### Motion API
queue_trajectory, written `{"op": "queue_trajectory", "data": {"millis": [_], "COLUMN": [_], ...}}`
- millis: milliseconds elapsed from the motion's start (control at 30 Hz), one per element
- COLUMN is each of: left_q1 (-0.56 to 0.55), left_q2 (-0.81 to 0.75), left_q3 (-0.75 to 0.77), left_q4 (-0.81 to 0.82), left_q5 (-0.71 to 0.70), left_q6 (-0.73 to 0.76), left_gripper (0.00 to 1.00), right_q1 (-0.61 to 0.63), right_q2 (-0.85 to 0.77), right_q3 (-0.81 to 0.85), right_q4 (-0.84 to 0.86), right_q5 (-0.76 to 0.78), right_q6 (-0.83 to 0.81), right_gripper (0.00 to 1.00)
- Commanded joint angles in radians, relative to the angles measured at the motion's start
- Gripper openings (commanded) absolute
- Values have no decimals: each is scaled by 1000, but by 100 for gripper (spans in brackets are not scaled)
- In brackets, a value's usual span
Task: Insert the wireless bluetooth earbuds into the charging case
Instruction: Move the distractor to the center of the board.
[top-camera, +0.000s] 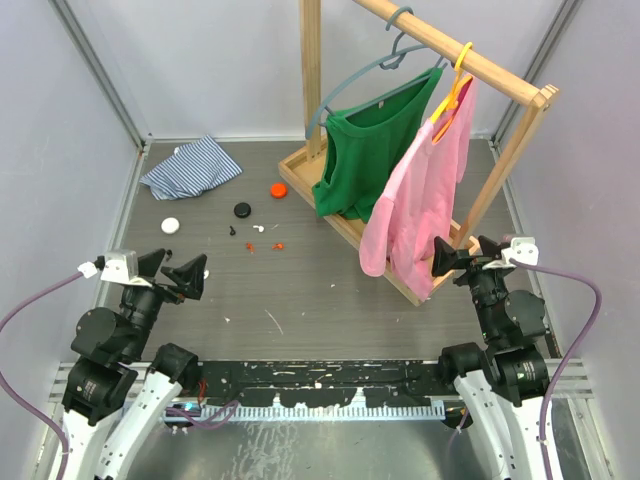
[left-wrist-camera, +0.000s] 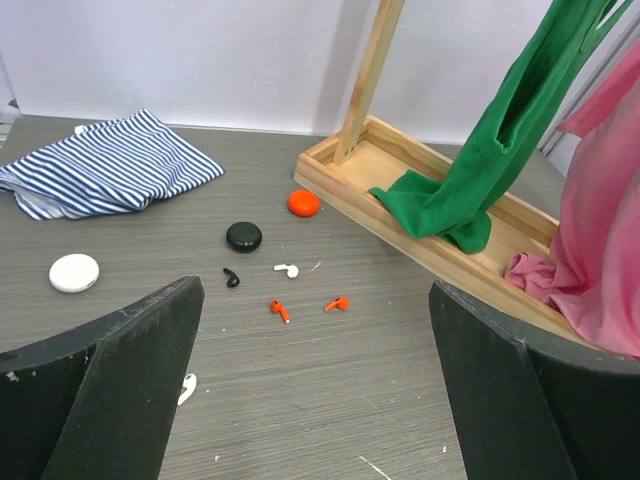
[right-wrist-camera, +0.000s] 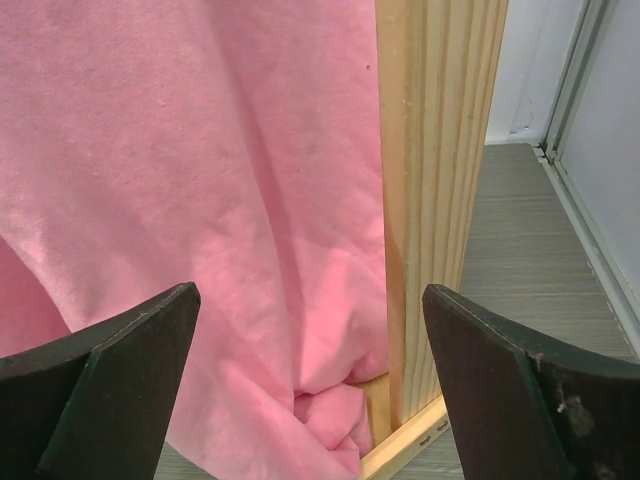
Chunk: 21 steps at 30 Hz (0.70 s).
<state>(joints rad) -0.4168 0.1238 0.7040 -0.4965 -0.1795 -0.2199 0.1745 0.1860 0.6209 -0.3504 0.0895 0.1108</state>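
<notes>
Small earbuds lie loose on the grey table: a black one (left-wrist-camera: 231, 277), a white one (left-wrist-camera: 287, 269) and two orange ones (left-wrist-camera: 279, 310) (left-wrist-camera: 337, 303). Another white earbud (left-wrist-camera: 187, 388) lies close to my left finger. From above, the earbuds form a small cluster (top-camera: 255, 237). Beyond them sit three round cases: white (left-wrist-camera: 74, 272), black (left-wrist-camera: 243, 236) and orange (left-wrist-camera: 303, 203). My left gripper (top-camera: 185, 268) (left-wrist-camera: 315, 300) hovers open and empty, short of the cluster. On the right, my right gripper (top-camera: 462, 255) (right-wrist-camera: 310, 295) is open and empty, facing the pink shirt.
A folded striped cloth (top-camera: 192, 166) lies at the back left. A wooden clothes rack (top-camera: 340, 215) stands to the right of the earbuds, with a green shirt (top-camera: 365, 150) and a pink shirt (top-camera: 420, 200) on hangers. Its post (right-wrist-camera: 435, 200) stands right before my right gripper.
</notes>
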Motion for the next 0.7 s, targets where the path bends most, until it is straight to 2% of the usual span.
{"op": "queue_trajectory", "data": {"millis": [0,167,367,467,667], "left_q1": [7,7,4,3,0], "left_q2": [7,4,2,1,-4], "left_q3": [2,1,0,0,-1], "left_q4": [73,75,74,75,73], "left_q5": [15,18,20,22,28], "left_q6": [9,9,7,8,7], "left_gripper": [98,98,98,98,98], "right_q1": [-4,-4,-4,-4,-4], "right_q2": [-5,-17,-4,21,175], "right_q3": [33,30,29,26,90], "right_q4": [74,76,99,129,173], "right_q5": [-21,-45,-147,-227,-445], "right_q6": [-5,-6,10,21,42], "right_gripper": [100,100,100,100,100]}}
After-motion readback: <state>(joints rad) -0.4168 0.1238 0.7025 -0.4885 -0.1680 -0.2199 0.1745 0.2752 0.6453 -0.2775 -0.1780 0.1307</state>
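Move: Which piece is the distractor isn't plain yet. From the right hand, the nearer orange earbud, among the loose pieces, lies roughly 21 cm ahead, 40 cm left and 33 cm below. The pink shirt hangs about level, some 14 cm ahead and 6 cm left, with the rack post about 20 cm ahead and 8 cm right. That earbud is about 21 cm ahead, 13 cm right and 33 cm below the left hand. The empty right hand starts out slowly and then quickens to its left, about 5 cm in all with barely a centimetre of rise, sweeping across the near side of the hanging pink shirt, away from the rack post and towards the loose earbuds. As it goes the wrist swings some 15 degrees counter-clockwise so the wide-open fingers swing leftward, still close to level; whether they brush the shirt can't be seen. ##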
